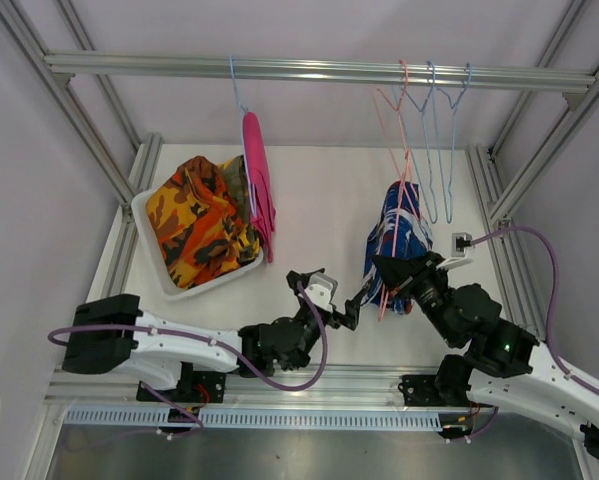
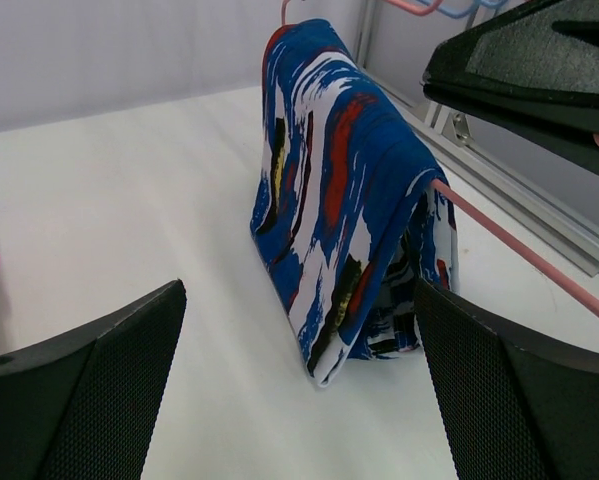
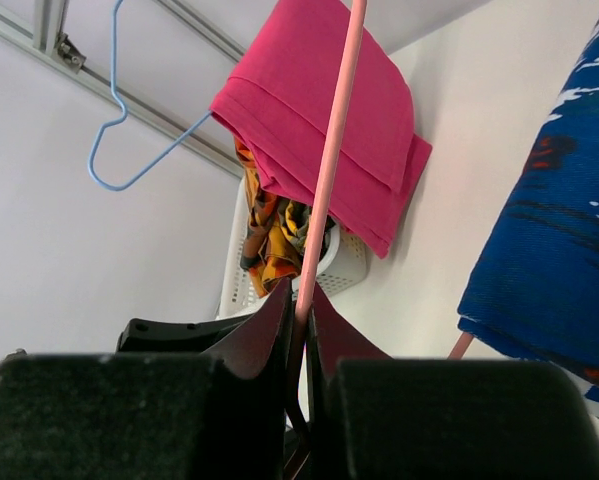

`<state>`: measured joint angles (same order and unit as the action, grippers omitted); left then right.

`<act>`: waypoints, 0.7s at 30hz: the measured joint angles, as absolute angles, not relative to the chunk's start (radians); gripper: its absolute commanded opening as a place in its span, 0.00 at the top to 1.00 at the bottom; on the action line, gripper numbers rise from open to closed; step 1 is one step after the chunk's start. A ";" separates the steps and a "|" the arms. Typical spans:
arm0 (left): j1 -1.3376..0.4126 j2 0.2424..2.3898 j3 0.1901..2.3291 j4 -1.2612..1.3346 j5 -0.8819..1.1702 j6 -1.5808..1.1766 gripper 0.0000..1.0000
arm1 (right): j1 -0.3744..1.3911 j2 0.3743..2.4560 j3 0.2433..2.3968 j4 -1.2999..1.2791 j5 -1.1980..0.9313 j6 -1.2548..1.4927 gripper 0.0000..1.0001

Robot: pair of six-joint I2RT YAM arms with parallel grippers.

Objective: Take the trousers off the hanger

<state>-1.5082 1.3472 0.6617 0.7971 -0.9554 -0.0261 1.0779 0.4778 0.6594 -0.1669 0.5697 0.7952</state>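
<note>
The blue-and-white patterned trousers [image 1: 397,238] hang folded over a pink hanger [image 1: 384,292], their lower edge down at the white table. My right gripper [image 1: 387,272] is shut on that hanger; in the right wrist view the pink wire [image 3: 329,180] runs up from between its pinched jaws [image 3: 301,305]. My left gripper [image 1: 339,295] is open just left of the trousers. In the left wrist view its fingers [image 2: 89,400] stand wide apart, with the trousers [image 2: 339,190] a short way ahead of them and untouched. Magenta pink trousers [image 1: 258,180] hang on a blue hanger from the rail.
A white basket [image 1: 144,218] at the left holds orange camouflage trousers [image 1: 199,225] and other cloth. Several bare wire hangers [image 1: 431,130] hang on the rail [image 1: 319,70] at the back right. Frame posts rise at both sides.
</note>
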 measured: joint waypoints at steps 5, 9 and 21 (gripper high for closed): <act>-1.510 1.402 0.644 0.852 -0.937 -0.037 0.01 | 1.069 0.471 0.639 -0.176 0.572 0.825 1.00; -1.513 1.442 0.617 0.908 -0.918 -0.056 0.01 | 1.058 0.469 0.634 -0.179 0.570 0.845 1.00; -1.521 1.600 0.617 1.085 -0.822 -0.047 0.01 | 1.019 0.448 0.627 -0.197 0.533 0.884 1.00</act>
<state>-1.5208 1.6005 0.6167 1.0851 -0.8219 -0.0475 1.0195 0.4484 0.6273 -0.1970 0.5327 0.8841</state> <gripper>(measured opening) 0.994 0.086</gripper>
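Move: The blue camouflage trousers hang over the pink hanger, their middle about 12 cm to the left hand's right, 7 cm ahead and roughly 3 cm above. The hanger arm in the right gripper is about 7 cm right of the left hand, 4 cm ahead and 7 cm up. The magenta trousers hang some 20 cm ahead of it, 16 cm left, 5 cm higher. From the right hand, the blue trousers are about 4 cm ahead, 4 cm right and 4 cm below. The hanging blue trousers are approached from the near left by the open left gripper, which sinks about 5 cm and slides nearly as far right, easing slightly back and swinging a little clockwise, down beside the lower legs. The right hand keeps its pinch on the pink hanger and lowers it by just over a centimetre. ##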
